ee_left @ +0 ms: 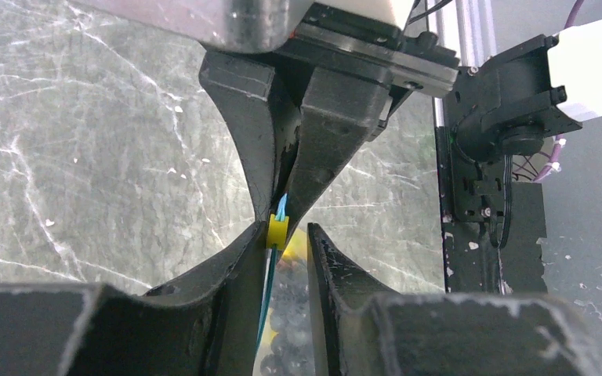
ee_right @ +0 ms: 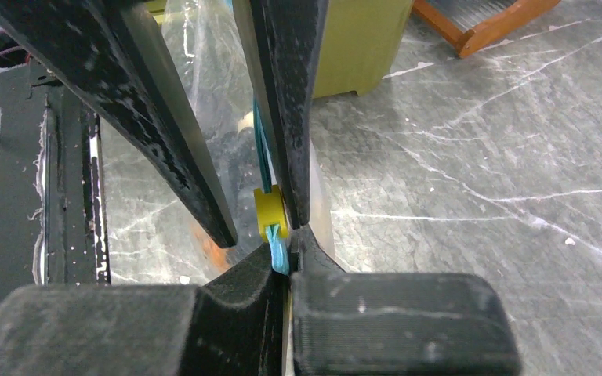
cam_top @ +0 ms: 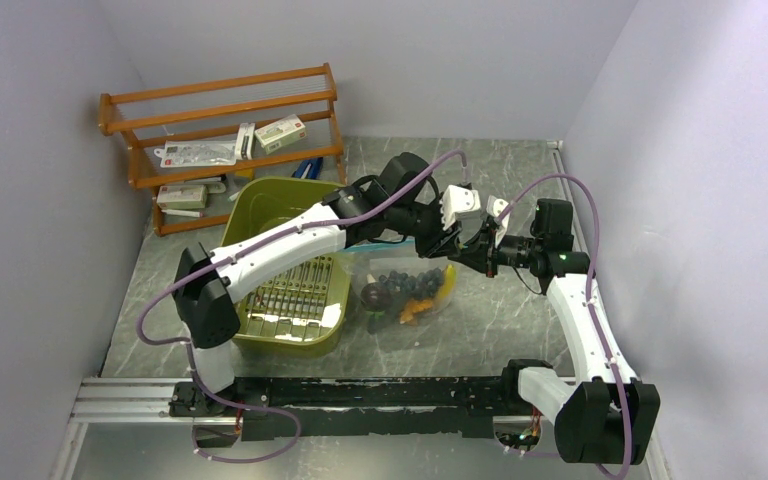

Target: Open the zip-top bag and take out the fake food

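Observation:
The zip-top bag (cam_top: 400, 300) lies on the table right of the green tub, and its right end is lifted to where both grippers meet. Fake food shows through it: dark grapes (cam_top: 412, 283), a yellow banana (cam_top: 447, 281), an orange piece (cam_top: 412, 312). My right gripper (ee_right: 288, 247) is shut on the light blue end of the zip strip (ee_right: 279, 252). My left gripper (ee_left: 288, 231) is open, and its fingers straddle the teal strip (ee_left: 269, 298). The yellow slider (ee_left: 277, 230) rests against its left finger (ee_left: 227, 290). Grapes (ee_left: 286, 313) show below, between the fingers.
A green tub (cam_top: 260, 205) with a wire rack inside stands left of the bag, under my left arm. A wooden shelf (cam_top: 220, 100) with packets stands at the back left. A black rail (cam_top: 360, 392) runs along the near edge. Walls close in both sides.

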Controlling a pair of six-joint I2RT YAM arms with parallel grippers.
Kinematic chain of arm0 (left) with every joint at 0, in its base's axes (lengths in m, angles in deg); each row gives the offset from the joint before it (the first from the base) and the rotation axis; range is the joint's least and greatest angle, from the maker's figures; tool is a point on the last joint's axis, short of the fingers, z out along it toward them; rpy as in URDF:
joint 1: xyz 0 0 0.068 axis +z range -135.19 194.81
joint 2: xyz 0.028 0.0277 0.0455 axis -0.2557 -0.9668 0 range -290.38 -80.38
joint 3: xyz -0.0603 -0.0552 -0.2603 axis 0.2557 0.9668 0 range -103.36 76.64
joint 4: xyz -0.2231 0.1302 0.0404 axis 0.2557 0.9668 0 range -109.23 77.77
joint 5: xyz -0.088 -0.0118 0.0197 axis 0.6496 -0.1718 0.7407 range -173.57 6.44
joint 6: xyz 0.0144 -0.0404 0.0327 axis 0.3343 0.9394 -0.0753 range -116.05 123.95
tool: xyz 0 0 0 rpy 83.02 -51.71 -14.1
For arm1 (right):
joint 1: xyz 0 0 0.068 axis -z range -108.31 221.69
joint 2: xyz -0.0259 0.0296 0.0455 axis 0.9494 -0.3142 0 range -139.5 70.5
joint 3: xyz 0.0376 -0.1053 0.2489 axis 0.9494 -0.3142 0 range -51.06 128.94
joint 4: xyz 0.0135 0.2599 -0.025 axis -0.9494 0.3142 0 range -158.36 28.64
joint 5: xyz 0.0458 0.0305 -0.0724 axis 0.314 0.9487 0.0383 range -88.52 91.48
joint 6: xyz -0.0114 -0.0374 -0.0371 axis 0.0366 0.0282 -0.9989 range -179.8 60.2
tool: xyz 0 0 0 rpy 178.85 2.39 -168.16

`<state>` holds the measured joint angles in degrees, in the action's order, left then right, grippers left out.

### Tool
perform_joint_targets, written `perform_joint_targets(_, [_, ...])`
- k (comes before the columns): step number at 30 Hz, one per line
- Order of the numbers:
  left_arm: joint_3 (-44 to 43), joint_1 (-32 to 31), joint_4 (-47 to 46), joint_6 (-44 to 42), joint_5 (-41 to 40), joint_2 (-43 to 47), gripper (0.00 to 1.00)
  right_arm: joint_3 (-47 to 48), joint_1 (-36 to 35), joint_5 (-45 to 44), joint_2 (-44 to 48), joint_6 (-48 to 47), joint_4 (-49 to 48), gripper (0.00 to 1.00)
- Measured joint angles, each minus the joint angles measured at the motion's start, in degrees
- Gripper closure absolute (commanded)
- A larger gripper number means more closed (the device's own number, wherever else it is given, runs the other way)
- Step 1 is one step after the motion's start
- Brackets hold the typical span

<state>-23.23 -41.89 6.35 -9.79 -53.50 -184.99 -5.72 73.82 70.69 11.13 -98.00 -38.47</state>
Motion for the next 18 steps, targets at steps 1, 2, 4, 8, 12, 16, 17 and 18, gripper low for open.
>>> perform_joint_targets(1, [0.0,0.0,0.0,0.0,0.0,-0.3,0.66,0.0,0.0,0.0,0.0,0.0,0.0,1.0])
perform_joint_targets(2, [0.0,0.0,0.0,0.0,0.1,-0.6,0.7,0.0,0.0,0.0,0.0,0.0,0.0,1.0])
perform_joint_targets(4, [-0.1,0.0,0.0,0.0,0.0,-1.1,0.77,0.0,0.0,0.0,0.0,0.0,0.0,1.0])
perform_joint_targets(8, [-0.3,0.0,0.0,0.2,0.0,-1.4,0.9,0.0,0.0,-0.3,0.1,0.0,0.0,1.0])
perform_joint_targets(12, [0.3,0.0,-0.8,0.7,-0.6,-1.3,0.93,0.0,0.0,-1.2,0.2,0.8,-0.3,1.0])
perform_joint_targets(16, [2.4,0.0,-2.1,0.7,-2.3,0.1,0.93,0.0,0.0,-1.9,0.2,1.5,-0.9,1.0])
perform_joint_targets(17, [3.0,0.0,-2.3,0.7,-3.0,0.5,0.93,0.0,-0.1,-1.9,0.3,1.6,-1.0,1.0])
perform_joint_targets(18, [3.5,-0.1,-2.4,0.7,-3.3,1.0,0.93,0.0,-0.2,-1.9,0.3,1.8,-1.0,1.0])
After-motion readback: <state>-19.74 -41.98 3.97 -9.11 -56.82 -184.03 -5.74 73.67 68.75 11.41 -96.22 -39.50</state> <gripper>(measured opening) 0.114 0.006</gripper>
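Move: The bag's yellow zip slider sits almost between the left fingertips, about 1 cm to the right of the left hand and 1 cm below it. The black grapes in the hanging bag lie some 8 cm left, 8 cm back and 13 cm below; the yellow food is 7 cm back, level sideways, 12 cm below. The right gripper holds the bag's zip end, with the slider about 2 cm to its left, level front to back and in height. Lower the left gripper about 1 cm around the yellow slider and close its part-open fingers until they pinch it. Then, keeping that pinch, start easing the hand left and forward by less than 1 cm, while the right gripper keeps its shut hold on the bag's zip end just beside it. ##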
